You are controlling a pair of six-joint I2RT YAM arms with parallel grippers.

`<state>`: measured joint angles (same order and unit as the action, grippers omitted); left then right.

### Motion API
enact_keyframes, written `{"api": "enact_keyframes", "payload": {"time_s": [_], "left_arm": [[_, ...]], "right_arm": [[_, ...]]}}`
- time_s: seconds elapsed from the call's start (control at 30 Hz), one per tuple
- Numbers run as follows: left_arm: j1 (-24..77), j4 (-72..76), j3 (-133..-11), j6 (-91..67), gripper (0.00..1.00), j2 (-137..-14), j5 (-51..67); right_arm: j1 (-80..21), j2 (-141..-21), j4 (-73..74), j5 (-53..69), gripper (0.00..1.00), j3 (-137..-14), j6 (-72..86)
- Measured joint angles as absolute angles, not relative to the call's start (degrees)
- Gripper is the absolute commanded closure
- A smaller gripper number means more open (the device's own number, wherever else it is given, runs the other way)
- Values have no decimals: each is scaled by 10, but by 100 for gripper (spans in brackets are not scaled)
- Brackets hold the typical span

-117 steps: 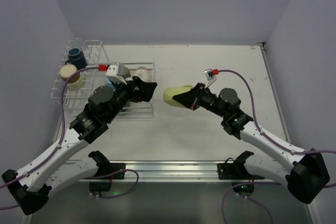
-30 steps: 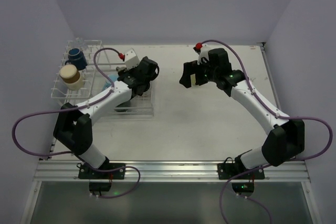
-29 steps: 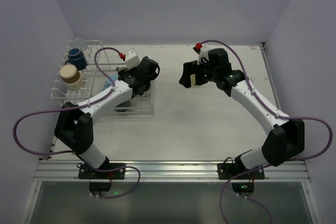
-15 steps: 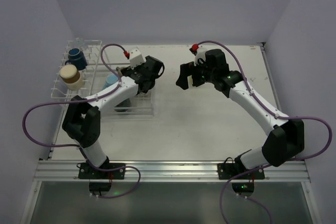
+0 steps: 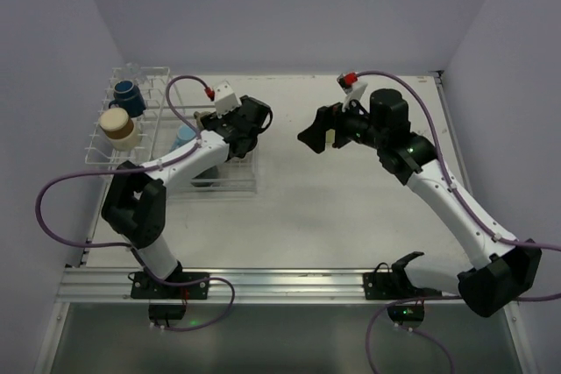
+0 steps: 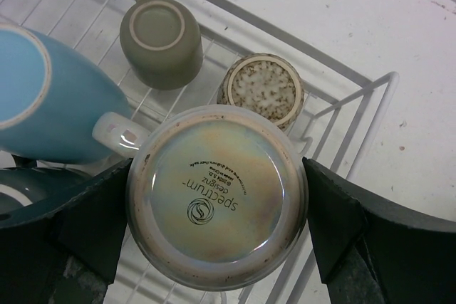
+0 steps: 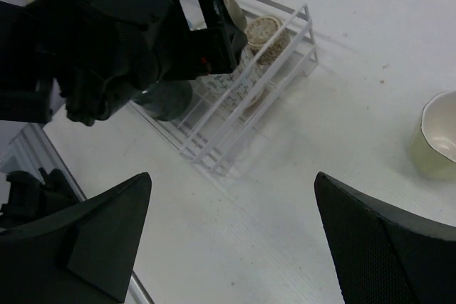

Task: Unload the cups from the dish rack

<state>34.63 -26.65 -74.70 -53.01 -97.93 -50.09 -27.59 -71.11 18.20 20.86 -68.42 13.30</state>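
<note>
My left gripper (image 6: 217, 197) is shut on an upside-down white cup (image 6: 214, 176), one finger on each side. Its glazed base faces the camera. Below it in the white wire dish rack (image 6: 356, 105) stand a light blue cup (image 6: 43, 97), an olive-grey cup (image 6: 160, 40), a speckled grey-brown cup (image 6: 262, 89) and part of a dark green cup (image 6: 21, 194). In the top view the left gripper (image 5: 245, 120) is over the rack's far right corner. My right gripper (image 7: 231, 176) is open and empty above the table. A pale yellow-green cup (image 7: 436, 137) stands on the table to its right.
The rack's taller pronged part (image 5: 105, 151) at the far left holds a navy cup (image 5: 127, 92) and a cream cup (image 5: 116, 127). The low basket (image 5: 230, 188) lies beside it. The left arm reaches across the basket. Purple walls close in the table.
The right gripper, which carried the yellow-green cup 3.9 s ago, is now open and its wrist has drawn back to the right. The left gripper has reached to the rack's far end.
</note>
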Motion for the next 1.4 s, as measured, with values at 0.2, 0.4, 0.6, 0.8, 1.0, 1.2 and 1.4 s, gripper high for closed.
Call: {"api": "enact_keyframes", "payload": {"time_s": [0.2, 0.4, 0.6, 0.8, 1.0, 1.2, 1.4], "left_arm": [[350, -258, -715, -501, 82, -943, -476], [352, -240, -686, -427, 86, -890, -465], [352, -217, -693, -380, 88, -860, -465], [351, -202, -693, -361, 89, -822, -442], [350, -191, -693, -359, 89, -781, -369], [350, -168, -693, -384, 89, -733, -247], [350, -129, -652, -423, 89, -674, -130]], "right_arm": [[-277, -638, 110, 241, 1, -643, 183], [-290, -623, 18, 252, 1, -572, 263], [-311, -630, -86, 245, 1, -493, 368], [-335, -661, -199, 219, 3, -458, 456], [-343, -678, -294, 200, 1, -418, 516], [-345, -677, -377, 188, 1, -352, 561], [-354, -672, -404, 189, 1, -306, 576]]}}
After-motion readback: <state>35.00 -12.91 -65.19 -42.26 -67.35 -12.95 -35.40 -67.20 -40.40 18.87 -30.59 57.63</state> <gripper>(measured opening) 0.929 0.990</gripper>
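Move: The left hand already grips the flowered cup, upside down in the rack; the open right gripper is its goal, about 20 cm to its right, 10 cm back and 14 cm higher. Around the left hand and slightly lower stand the speckled cup, some 9 cm straight ahead, the olive mug 8 cm to the left of that, and the light blue mug about 11 cm left and 2 cm ahead. From the right hand, the flowered cup is 20 cm left, 10 cm ahead, 14 cm down; the yellow cup is 10 cm ahead, 5 cm right, 19 cm down. Keeping its grip round the flowered cup, the left hand eases back, then lifts it out of the rack about 16 cm, curving back and right towards the right gripper while turning some 35 degrees clockwise, rolling its right side up and tipping its fingers up. The right hand, empty and wide open, rises and draws back, then shifts left and sinks towards the cup, rolling its left side up about 40 degrees. ##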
